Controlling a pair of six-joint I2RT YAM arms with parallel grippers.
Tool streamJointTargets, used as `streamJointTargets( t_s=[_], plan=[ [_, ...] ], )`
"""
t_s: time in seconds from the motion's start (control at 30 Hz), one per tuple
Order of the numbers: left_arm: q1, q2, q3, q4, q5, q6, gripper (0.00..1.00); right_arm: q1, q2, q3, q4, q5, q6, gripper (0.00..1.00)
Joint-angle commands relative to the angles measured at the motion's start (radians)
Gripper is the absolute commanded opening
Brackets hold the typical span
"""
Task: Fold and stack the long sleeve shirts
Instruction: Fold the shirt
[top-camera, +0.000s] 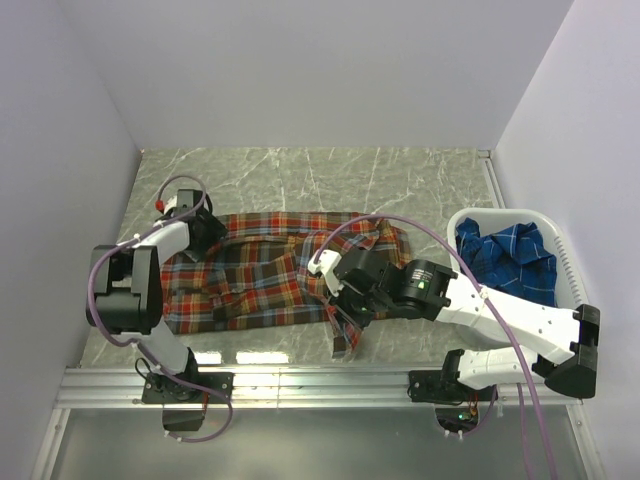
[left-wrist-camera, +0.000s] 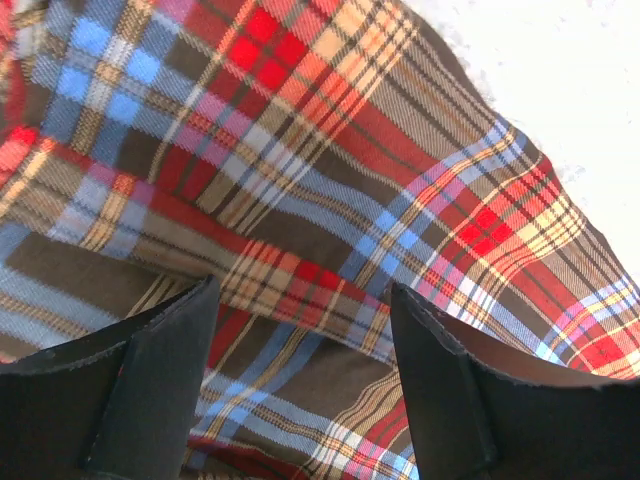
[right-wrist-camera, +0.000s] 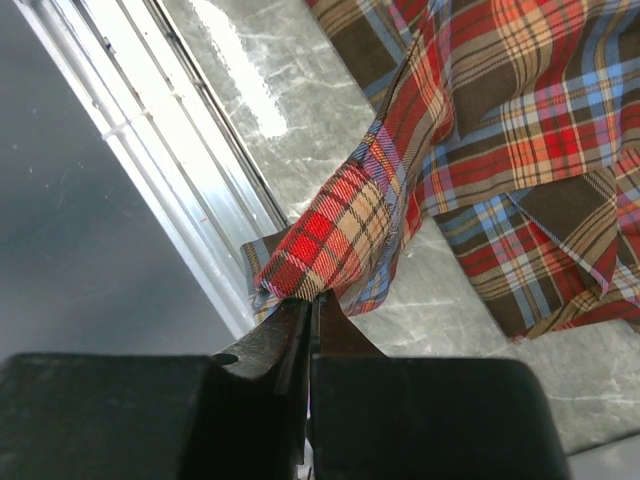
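The red-orange plaid long sleeve shirt (top-camera: 250, 285) lies spread across the marble table, with folds along its right side. My left gripper (top-camera: 210, 232) is low over the shirt's far left corner. In the left wrist view its jaws (left-wrist-camera: 300, 295) stand apart just above the plaid cloth (left-wrist-camera: 330, 150), and nothing is pinched between them. My right gripper (right-wrist-camera: 310, 298) is shut on the cuff end of a sleeve (right-wrist-camera: 340, 235), held near the table's front edge (top-camera: 342, 340). The bright blue long sleeve shirt (top-camera: 505, 255) lies crumpled in the basket.
The white plastic basket (top-camera: 565, 255) stands at the right, against the wall. A metal rail (top-camera: 300, 385) runs along the near table edge, close beside the held cuff. White walls enclose the table on the left, right and back.
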Motion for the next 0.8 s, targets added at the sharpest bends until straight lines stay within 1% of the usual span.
streamJointTargets(
  t_s=[0.0,0.17,0.27,0.3,0.37,0.5,0.57,0.6,0.67,0.7,0.77],
  plan=[
    [-0.001,-0.027,-0.026,-0.026,-0.058,-0.054,0.75,0.002,0.001,0.006,0.031,0.011,-0.010,0.00],
    [-0.001,-0.046,0.000,-0.072,-0.090,-0.060,0.78,0.004,0.007,0.049,0.003,0.041,-0.034,0.00],
    [-0.001,-0.104,0.040,-0.109,-0.102,-0.031,0.80,0.002,0.032,0.090,-0.007,0.071,-0.062,0.00],
    [-0.001,-0.147,0.049,-0.117,-0.107,-0.019,0.81,0.006,0.055,0.104,-0.011,0.079,-0.070,0.00],
    [-0.004,-0.196,0.064,-0.127,-0.119,0.026,0.84,0.004,0.081,0.150,-0.012,0.105,-0.090,0.00],
    [-0.011,-0.341,0.063,-0.144,-0.127,0.104,0.91,0.004,0.195,0.234,0.003,0.119,-0.162,0.00],
    [-0.011,-0.386,0.046,-0.155,-0.131,0.139,0.95,0.004,0.248,0.303,0.011,0.105,-0.195,0.00],
    [-0.011,-0.430,0.031,-0.158,-0.136,0.147,0.96,0.004,0.300,0.325,0.017,0.094,-0.209,0.00],
    [-0.011,-0.471,0.014,-0.164,-0.147,0.161,0.97,0.004,0.354,0.389,0.041,0.090,-0.251,0.00],
    [-0.011,-0.507,-0.002,-0.170,-0.159,0.164,0.97,0.006,0.410,0.411,0.051,0.100,-0.265,0.00],
    [-0.011,-0.541,-0.018,-0.170,-0.165,0.175,0.98,0.004,0.467,0.467,0.090,0.117,-0.300,0.00]
  ],
)
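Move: The open left fingers are right down at the shirt's far-left part, its far edge about 7 cm ahead, its left edge some 10 cm left; the cuff of the folded sleeve lies about 12 cm back and 6 cm right. The right hand already holds the loose sleeve's end. The shirt's middle, where that goes, lies some 16 cm ahead, 20 cm left and 17 cm below, the folded cuff 12 cm left of it. Keeping the sleeve end pinched, the right hand pauses, then speeds up leftward and forward towards the shirt's middle, about 10 cm, rising slightly and tilting some 10 degrees. The left fingertips first drag the cloth a centimetre or two back and left, then come free and lift some 15 cm, opening wide and tipping up about 20 degrees. ##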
